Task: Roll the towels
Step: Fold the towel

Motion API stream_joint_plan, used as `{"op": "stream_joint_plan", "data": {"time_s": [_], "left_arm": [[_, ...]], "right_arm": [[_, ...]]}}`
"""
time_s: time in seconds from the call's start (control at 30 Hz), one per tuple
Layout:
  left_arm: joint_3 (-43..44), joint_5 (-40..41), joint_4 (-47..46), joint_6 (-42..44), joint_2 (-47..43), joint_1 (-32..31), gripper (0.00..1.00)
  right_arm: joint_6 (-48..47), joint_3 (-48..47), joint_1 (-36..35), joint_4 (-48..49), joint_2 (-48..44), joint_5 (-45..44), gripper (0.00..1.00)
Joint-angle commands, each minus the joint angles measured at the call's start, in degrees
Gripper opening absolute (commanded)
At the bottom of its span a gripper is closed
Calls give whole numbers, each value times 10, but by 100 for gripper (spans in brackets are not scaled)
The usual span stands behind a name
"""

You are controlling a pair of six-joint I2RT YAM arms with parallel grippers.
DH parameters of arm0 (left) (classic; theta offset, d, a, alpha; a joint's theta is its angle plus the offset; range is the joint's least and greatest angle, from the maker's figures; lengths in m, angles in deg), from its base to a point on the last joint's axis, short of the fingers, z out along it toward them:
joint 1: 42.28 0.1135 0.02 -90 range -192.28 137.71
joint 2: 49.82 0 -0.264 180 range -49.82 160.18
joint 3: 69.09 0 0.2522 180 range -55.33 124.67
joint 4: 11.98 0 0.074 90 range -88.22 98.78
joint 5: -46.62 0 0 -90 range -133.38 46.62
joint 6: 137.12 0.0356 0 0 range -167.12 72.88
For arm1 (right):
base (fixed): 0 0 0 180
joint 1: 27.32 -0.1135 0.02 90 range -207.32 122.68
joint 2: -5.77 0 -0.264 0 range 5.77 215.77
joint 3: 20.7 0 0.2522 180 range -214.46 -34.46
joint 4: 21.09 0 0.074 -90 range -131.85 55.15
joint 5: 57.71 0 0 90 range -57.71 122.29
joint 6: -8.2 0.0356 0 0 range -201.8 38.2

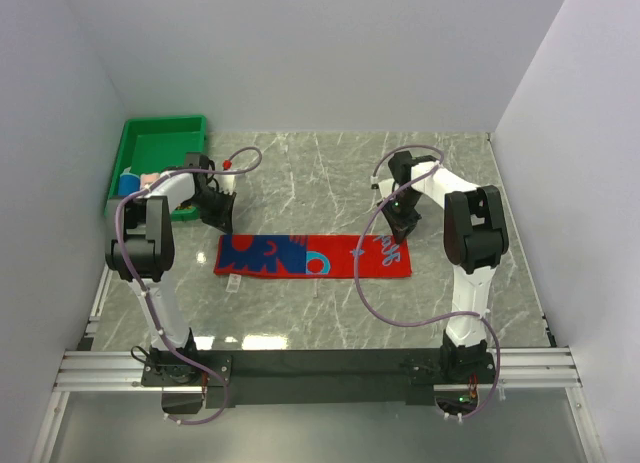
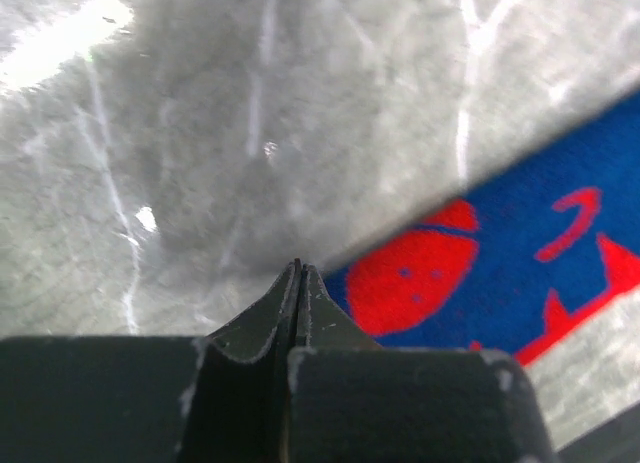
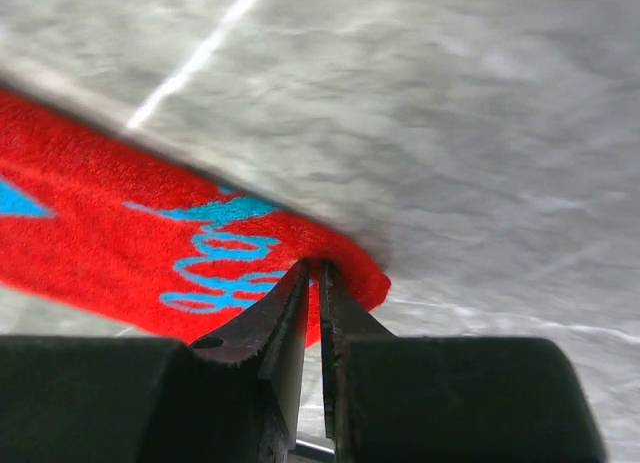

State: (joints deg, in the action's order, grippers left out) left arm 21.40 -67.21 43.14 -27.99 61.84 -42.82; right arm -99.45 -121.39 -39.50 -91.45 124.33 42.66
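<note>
A red-and-blue patterned towel [image 1: 300,255] lies flat as a long strip across the middle of the table. My left gripper [image 1: 224,223] stands at its far left corner. In the left wrist view its jaws [image 2: 298,268] are pressed together with no cloth between them, and the towel [image 2: 520,253] starts just right of the tips. My right gripper [image 1: 400,233] is at the towel's far right corner. There the jaws [image 3: 322,265] are nearly together, and the red edge of the towel [image 3: 110,233] is pinched at their tips.
A green tray [image 1: 160,133] sits at the back left. At its near end lie a blue bundle [image 1: 128,183] and a pale pink one [image 1: 148,179], partly hidden by the left arm. White walls enclose the marble table on three sides.
</note>
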Motion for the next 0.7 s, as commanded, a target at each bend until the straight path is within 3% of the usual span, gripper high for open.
{"op": "stream_joint_plan", "data": {"time_s": [0.0, 0.23, 0.4, 0.53, 0.67], "left_arm": [[-1, 33, -31, -19, 24, 4, 2], [63, 28, -21, -30, 78, 2, 1], [65, 0, -13, -45, 48, -4, 5], [50, -10, -16, -58, -3, -3, 16], [63, -38, 11, -70, -40, -3, 31]], "right_arm": [[-12, 1, 13, 31, 12, -71, 15], [-20, 47, 32, 75, -16, -146, 20], [-10, -32, 55, 83, -8, -162, 37], [20, -87, 64, 43, -26, -114, 43], [35, -38, 95, 37, -84, -59, 50]]}}
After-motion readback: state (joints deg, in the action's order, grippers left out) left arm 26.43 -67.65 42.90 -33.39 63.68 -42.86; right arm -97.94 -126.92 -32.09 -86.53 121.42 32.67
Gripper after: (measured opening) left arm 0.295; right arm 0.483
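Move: The right fingertips are already on the towel strip's far edge, some 3 cm left of its far right corner. The strip's middle lies about 26 cm to the left and 5 cm back, a centimetre lower. From the left fingertips, shut at the far edge near its left end, that middle is about 24 cm right and 7 cm back; the white tag is 14 cm back, 1 cm right, and the green tray's middle roughly 19 cm ahead and 19 cm left. Still gripping the towel's far edge by its right corner, the right hand drags it about 5 cm to the right, low over the table, then opens, lets go and carries on forward and right while rising some 4 cm, fingers tilting outward. The left hand, low and shut at the far edge, slides about 3 cm forward, then opens partway and starts to lift. ##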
